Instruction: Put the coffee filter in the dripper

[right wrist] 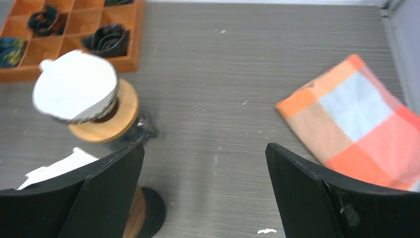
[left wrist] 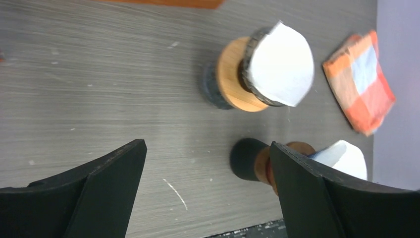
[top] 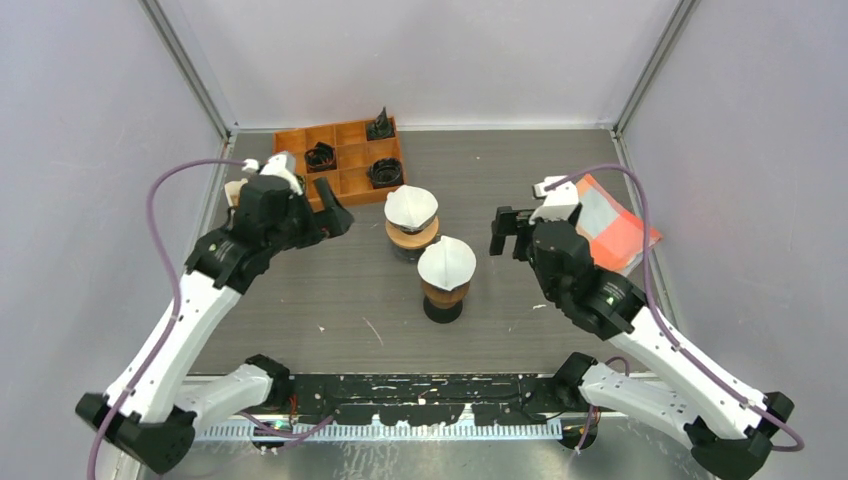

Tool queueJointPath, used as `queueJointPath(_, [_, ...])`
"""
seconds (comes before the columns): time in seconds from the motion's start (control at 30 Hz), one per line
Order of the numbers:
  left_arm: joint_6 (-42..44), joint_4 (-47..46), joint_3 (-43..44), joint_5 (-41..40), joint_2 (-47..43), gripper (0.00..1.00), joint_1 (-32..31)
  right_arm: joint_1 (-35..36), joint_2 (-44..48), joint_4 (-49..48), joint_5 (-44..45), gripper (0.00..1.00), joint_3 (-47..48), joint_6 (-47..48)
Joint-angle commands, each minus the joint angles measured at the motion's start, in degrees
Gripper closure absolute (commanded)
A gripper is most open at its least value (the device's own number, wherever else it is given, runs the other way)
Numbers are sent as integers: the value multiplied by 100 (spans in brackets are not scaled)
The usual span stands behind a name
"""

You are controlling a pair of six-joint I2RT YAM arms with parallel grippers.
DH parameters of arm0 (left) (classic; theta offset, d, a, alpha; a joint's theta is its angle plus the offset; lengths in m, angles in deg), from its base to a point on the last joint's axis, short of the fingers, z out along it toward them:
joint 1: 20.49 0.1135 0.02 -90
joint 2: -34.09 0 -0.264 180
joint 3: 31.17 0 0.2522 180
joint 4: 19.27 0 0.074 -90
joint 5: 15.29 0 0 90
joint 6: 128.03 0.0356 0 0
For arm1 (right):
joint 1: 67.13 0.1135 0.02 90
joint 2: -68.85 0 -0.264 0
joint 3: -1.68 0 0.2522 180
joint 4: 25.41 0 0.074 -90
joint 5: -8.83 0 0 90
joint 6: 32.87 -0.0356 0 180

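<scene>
Two drippers stand mid-table, each with a white paper filter in it. The far dripper has a wooden collar and its filter sits in the cone; it also shows in the left wrist view and the right wrist view. The near dripper on a black base holds a filter. My left gripper is open and empty, left of the far dripper. My right gripper is open and empty, right of the drippers.
An orange wooden tray with compartments holding black parts stands at the back left. An orange checked cloth lies at the right, also in the right wrist view. Enclosure walls stand on both sides.
</scene>
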Motion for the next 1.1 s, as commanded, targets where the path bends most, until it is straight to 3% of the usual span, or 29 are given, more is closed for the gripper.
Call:
queueJointPath(0.0, [402, 32, -253, -726, -768, 0, 304, -51, 523, -585, 1211, 0, -320, 286])
queueJointPath(0.13, [730, 110, -570, -1654, -1482, 1, 319, -47, 975, -744, 1684, 0, -654, 488])
queueJointPath(0.33, [1025, -38, -1028, -2292, -2409, 1, 323, -51, 1444, -1012, 2121, 0, -1096, 617])
queueJointPath(0.6, [1001, -270, -1402, -2432, -3107, 1, 318, -52, 2032, -1563, 2234, 0, -1467, 780])
queueJointPath(1.07, [942, -248, -1421, -2330, -2961, 1, 318, -49, 1916, -1722, 2060, 0, -1370, 984])
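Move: The coffee filter I have just set in the blue dripper lies some 19 cm right of my left hand, about 6 cm back and 10 cm down; from my right hand it is about 11 cm left, 4 cm back and 11 cm down. The glass dripper's filter stands about 7 cm left of it and 9 cm farther out. The filter box is roughly 20 cm left of my left hand and 4 cm ahead, the folded cloth some 21 cm right of my right hand and 5 cm ahead. Already clear of the filter, I draw both empty hands farther apart, fingers kept wide open. My left hand swings about 12 cm left and 6 back, its fingers tipping up and turning counter-clockwise; my right hand goes nearly 10 cm right with a small drift back, tipping up and turning some 20 degrees clockwise. Both then ease to a stop, touching nothing. ##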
